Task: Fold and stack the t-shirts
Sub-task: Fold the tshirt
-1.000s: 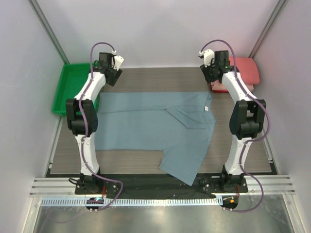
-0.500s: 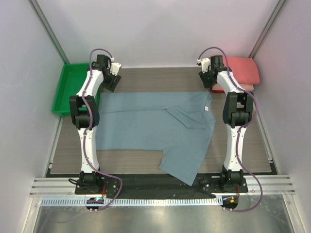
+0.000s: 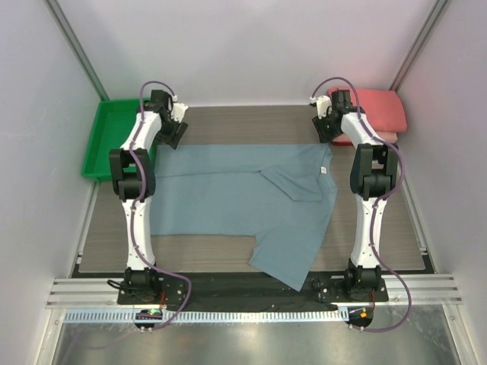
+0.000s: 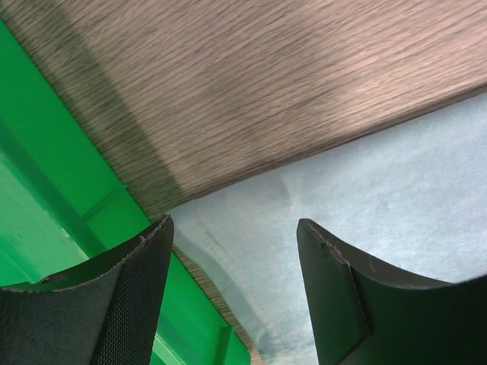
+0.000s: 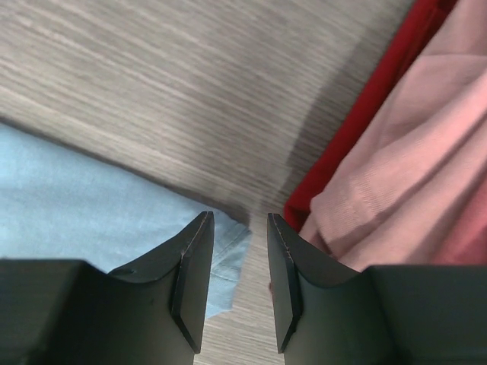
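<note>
A dusty blue-grey t-shirt [image 3: 243,198] lies spread flat on the wooden table, its white neck label [image 3: 324,170] near the right edge. Folded coral-red and pink t-shirts [image 3: 378,109] are stacked at the far right. My left gripper [image 3: 172,134] hangs open over the shirt's far left corner [image 4: 365,190], with nothing between its fingers [image 4: 144,281]. My right gripper [image 3: 328,129] stands open just above the shirt's far right corner [image 5: 91,201]; its jaws are narrowly parted and empty. The pink folded shirt [image 5: 411,175] lies right beside it, on a red one [image 5: 384,84].
A green plastic tray [image 3: 112,141] stands at the far left, its rim [image 4: 53,198] close to my left fingers. Grey walls enclose the table on three sides. Bare wood [image 3: 251,125] shows beyond the shirt.
Both wrists have swung down and inward toward the far corners of the blue-grey shirt. The shirt and the folded stack have not moved.
</note>
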You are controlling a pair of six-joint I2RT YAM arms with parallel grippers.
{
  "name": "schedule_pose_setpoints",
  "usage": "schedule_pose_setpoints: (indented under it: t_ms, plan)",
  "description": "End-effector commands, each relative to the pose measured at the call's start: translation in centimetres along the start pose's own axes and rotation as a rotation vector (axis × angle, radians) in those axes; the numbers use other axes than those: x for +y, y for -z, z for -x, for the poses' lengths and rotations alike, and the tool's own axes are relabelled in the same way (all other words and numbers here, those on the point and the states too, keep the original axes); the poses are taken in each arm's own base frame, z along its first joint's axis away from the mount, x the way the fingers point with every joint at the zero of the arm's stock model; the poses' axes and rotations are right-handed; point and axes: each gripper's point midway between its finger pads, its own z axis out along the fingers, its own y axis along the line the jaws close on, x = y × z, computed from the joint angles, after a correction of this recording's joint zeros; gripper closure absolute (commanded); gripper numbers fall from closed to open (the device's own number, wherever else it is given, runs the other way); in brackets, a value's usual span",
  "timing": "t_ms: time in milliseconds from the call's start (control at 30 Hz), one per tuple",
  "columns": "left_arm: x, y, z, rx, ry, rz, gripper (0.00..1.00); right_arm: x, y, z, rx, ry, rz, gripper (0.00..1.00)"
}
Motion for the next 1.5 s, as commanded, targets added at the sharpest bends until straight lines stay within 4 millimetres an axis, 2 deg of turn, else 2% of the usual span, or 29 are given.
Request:
schedule_pose_setpoints:
  t_ms: [0,33,400,667,767,833,900,1000,1233,1367,1467]
  plan:
    - [1.0,0.8,0.9,-0.029,0.005,0.021,0.33,0.5,1.1,0.4,-0.008,0.005,0.026,0.6]
    - [1.1,0.7,0.8,-0.027,0.007,0.025,0.33,-0.7,1.3,-0.4,-0.001,-0.016,0.011,0.6]
    - [1.5,0.0,0.9,-0.028,0.005,0.04,0.33,-0.8,0.1,-2.2,0.041,-0.037,0.017,0.61]
    - [2.8,0.4,1.0,-0.022,0.01,0.105,0.33,0.6,-1.1,-3.7,0.074,-0.058,0.103,0.65]
    - [3.1,0.7,0.9,-0.021,0.011,0.118,0.33,1.1,-1.6,-4.5,0.094,-0.058,0.126,0.74]
    - [3.5,1.0,1.0,-0.022,0.016,0.136,0.33,1.3,-1.8,-4.9,0.102,-0.062,0.136,0.84]
    - [3.7,1.1,1.0,-0.025,0.023,0.144,0.32,1.3,-1.9,-4.9,0.101,-0.061,0.14,0.92]
    - [4.0,1.0,0.7,-0.015,0.02,0.156,0.31,1.1,-1.9,-4.5,0.091,-0.064,0.139,0.96]
    - [4.4,0.4,0.0,0.013,0.007,0.183,0.31,-0.6,-1.6,-4.0,0.087,-0.056,0.068,0.99]
    - [3.9,-1.1,-1.0,0.044,0.001,0.161,0.34,-1.7,-1.3,-4.0,0.085,-0.06,0.035,0.99]
    - [3.8,-1.9,-1.2,0.051,0.006,0.158,0.36,-1.6,-1.0,-3.9,0.082,-0.062,0.039,0.99]
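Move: The shirt's far right corner lies just under my right fingertips, about 1 cm back, 1 cm right and some 3 cm down; the shirt's white label is about 10 cm back and 2 cm left, and the red shirt stack about 10 cm ahead and 14 cm right. For my left hand, the shirt's far left corner is about 4 cm left, 1 cm ahead and 3 cm below, with the green box's middle roughly 18 cm left and 2 cm ahead. My right hand, fingers part open around the corner, sinks about 2 cm and eases back about 1.5 cm, tipping slightly, then shuts on the shirt's far right corner, pinches it and keeps hold. Meanwhile I slide my left hand about 2.5 cm left, low over the shirt towards its far left corner and the green box, rolling its left side up slightly with the fingers still wide open. ##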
